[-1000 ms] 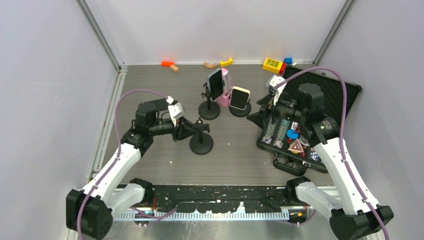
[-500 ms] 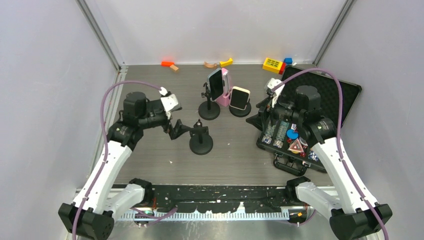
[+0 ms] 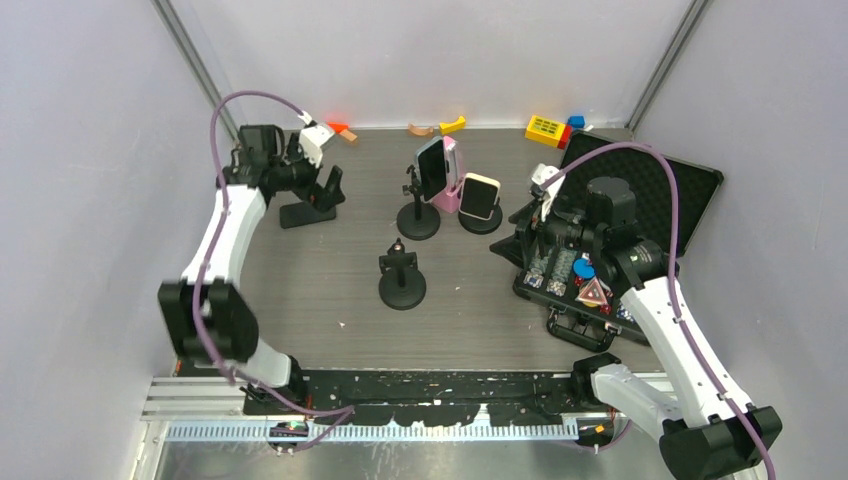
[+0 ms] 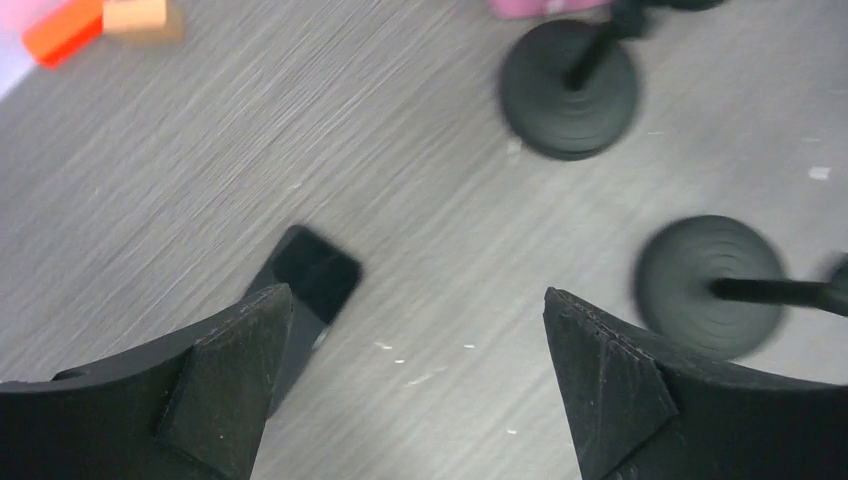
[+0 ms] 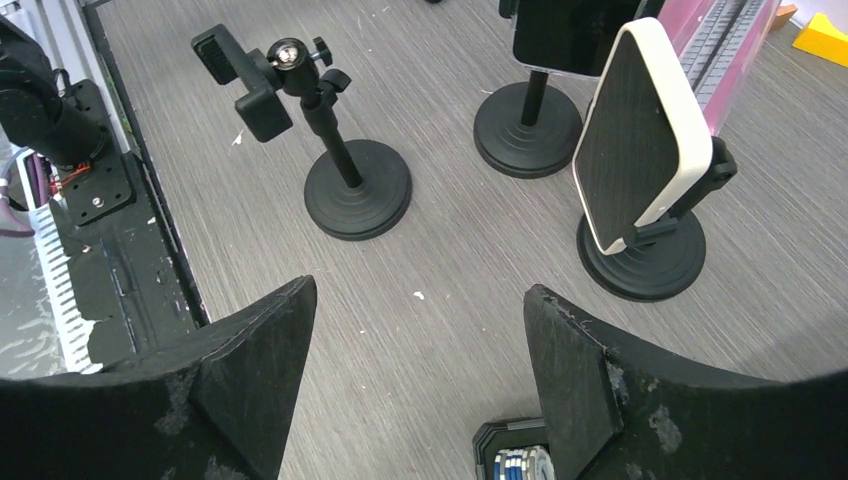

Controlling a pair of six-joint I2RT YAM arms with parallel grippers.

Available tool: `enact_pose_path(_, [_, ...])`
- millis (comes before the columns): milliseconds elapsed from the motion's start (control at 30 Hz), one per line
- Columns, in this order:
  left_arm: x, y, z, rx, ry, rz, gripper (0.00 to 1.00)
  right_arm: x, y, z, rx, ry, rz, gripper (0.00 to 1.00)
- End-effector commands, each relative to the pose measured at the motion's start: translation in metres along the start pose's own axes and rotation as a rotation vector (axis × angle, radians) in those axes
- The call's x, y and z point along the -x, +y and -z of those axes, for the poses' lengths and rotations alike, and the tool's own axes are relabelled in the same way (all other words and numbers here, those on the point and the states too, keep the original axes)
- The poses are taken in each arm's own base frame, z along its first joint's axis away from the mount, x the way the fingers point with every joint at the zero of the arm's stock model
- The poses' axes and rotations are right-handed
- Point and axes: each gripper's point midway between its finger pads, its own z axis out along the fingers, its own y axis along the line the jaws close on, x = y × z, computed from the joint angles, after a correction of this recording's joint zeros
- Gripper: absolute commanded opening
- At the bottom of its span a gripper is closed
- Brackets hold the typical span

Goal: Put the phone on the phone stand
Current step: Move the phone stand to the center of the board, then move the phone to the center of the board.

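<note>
A black phone point(image 3: 300, 214) lies flat on the table at the back left. My left gripper point(image 3: 327, 190) hangs open high above its right end. In the left wrist view the phone point(image 4: 312, 274) shows partly behind my left finger point(image 4: 235, 370), with nothing between the fingers of the gripper point(image 4: 412, 295). The empty phone stand point(image 3: 402, 281) is upright mid-table, and the right wrist view shows its clamp point(image 5: 258, 78) holding nothing. My right gripper point(image 3: 528, 236) is open over the table beside the case, and in its own view the gripper point(image 5: 420, 290) holds nothing.
Two more stands at the back hold a dark phone point(image 3: 431, 168) and a white-cased phone point(image 3: 480, 196), with a pink object point(image 3: 452, 198) between them. An open black case point(image 3: 650, 180) with poker chips lies right. Coloured blocks point(image 3: 547, 128) line the back wall.
My left gripper has opened and left the empty stand's stem. The arm has swung back and left to above the flat phone. The right arm has hardly moved.
</note>
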Motion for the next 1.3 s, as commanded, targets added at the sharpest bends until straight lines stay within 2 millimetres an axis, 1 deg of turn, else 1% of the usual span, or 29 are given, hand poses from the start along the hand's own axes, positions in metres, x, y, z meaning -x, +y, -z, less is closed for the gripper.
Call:
enact_pose_path(0, [-0.041, 0.076, -0.029, 0.087, 0.154, 0.057, 1.00, 0.015, 0.007, 0.004, 0.023, -0.060, 0.036, 0.81])
enact_pose_path(100, [-0.060, 0.113, -0.047, 0.081, 0.214, 0.070, 1.00, 0.010, 0.006, 0.002, 0.025, -0.047, 0.035, 0.81])
enact_pose_path(167, [-0.072, 0.134, -0.059, 0.085, 0.240, 0.109, 1.00, 0.008, 0.005, 0.001, 0.025, -0.042, 0.034, 0.81])
enact_pose_path(300, [-0.099, 0.161, -0.085, 0.087, 0.292, 0.198, 1.00, 0.001, 0.002, -0.002, 0.022, -0.021, 0.027, 0.81])
enact_pose_path(367, [-0.106, 0.175, -0.097, 0.113, 0.308, 0.226, 1.00, -0.002, 0.000, -0.004, 0.018, -0.011, 0.025, 0.81])
enact_pose_path(400, [-0.118, 0.180, -0.106, 0.115, 0.331, 0.253, 1.00, -0.003, -0.001, -0.004, 0.017, -0.007, 0.026, 0.81])
enact_pose_path(500, [-0.136, 0.187, -0.119, 0.127, 0.383, 0.324, 1.00, -0.007, -0.004, -0.007, 0.012, 0.008, 0.022, 0.81])
enact_pose_path(633, [-0.154, 0.189, -0.124, 0.146, 0.442, 0.384, 0.95, -0.010, -0.006, -0.008, 0.008, 0.018, 0.022, 0.81])
enact_pose_path(767, [-0.164, 0.180, -0.121, 0.134, 0.478, 0.417, 0.87, -0.010, -0.007, -0.008, 0.008, 0.020, 0.022, 0.81])
enact_pose_path(867, [-0.168, 0.160, -0.113, 0.088, 0.507, 0.450, 0.82, -0.011, -0.005, -0.007, 0.009, 0.019, 0.023, 0.81])
enact_pose_path(1133, [-0.191, 0.087, -0.087, -0.040, 0.647, 0.495, 0.71, -0.009, -0.002, -0.005, 0.013, 0.009, 0.028, 0.81])
enact_pose_path(1267, [-0.197, 0.051, -0.078, -0.090, 0.684, 0.480, 0.70, -0.008, -0.001, -0.005, 0.018, 0.009, 0.025, 0.81])
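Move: The black phone lies flat about 10 cm ahead of the left hand and 10 cm to its left, some 22 cm below. Nearest to it, the empty phone stand is roughly 12 cm back and 16 cm right of the hand; the stand with the black-screened phone is about 7 cm ahead and 20 cm right. From the right hand the flat phone lies some 18 cm ahead and 50 cm left, 26 cm lower. Forward, left and steeply down, the left hand swoops open-fingered about 20 cm lower to the table around the black phone. It then draws back nearly 10 cm, level and drifting slightly right, one finger along the phone's far edge dragging it. Meanwhile the wrist tips the fingers down by almost 40 degrees and the gripper closes about a third. ##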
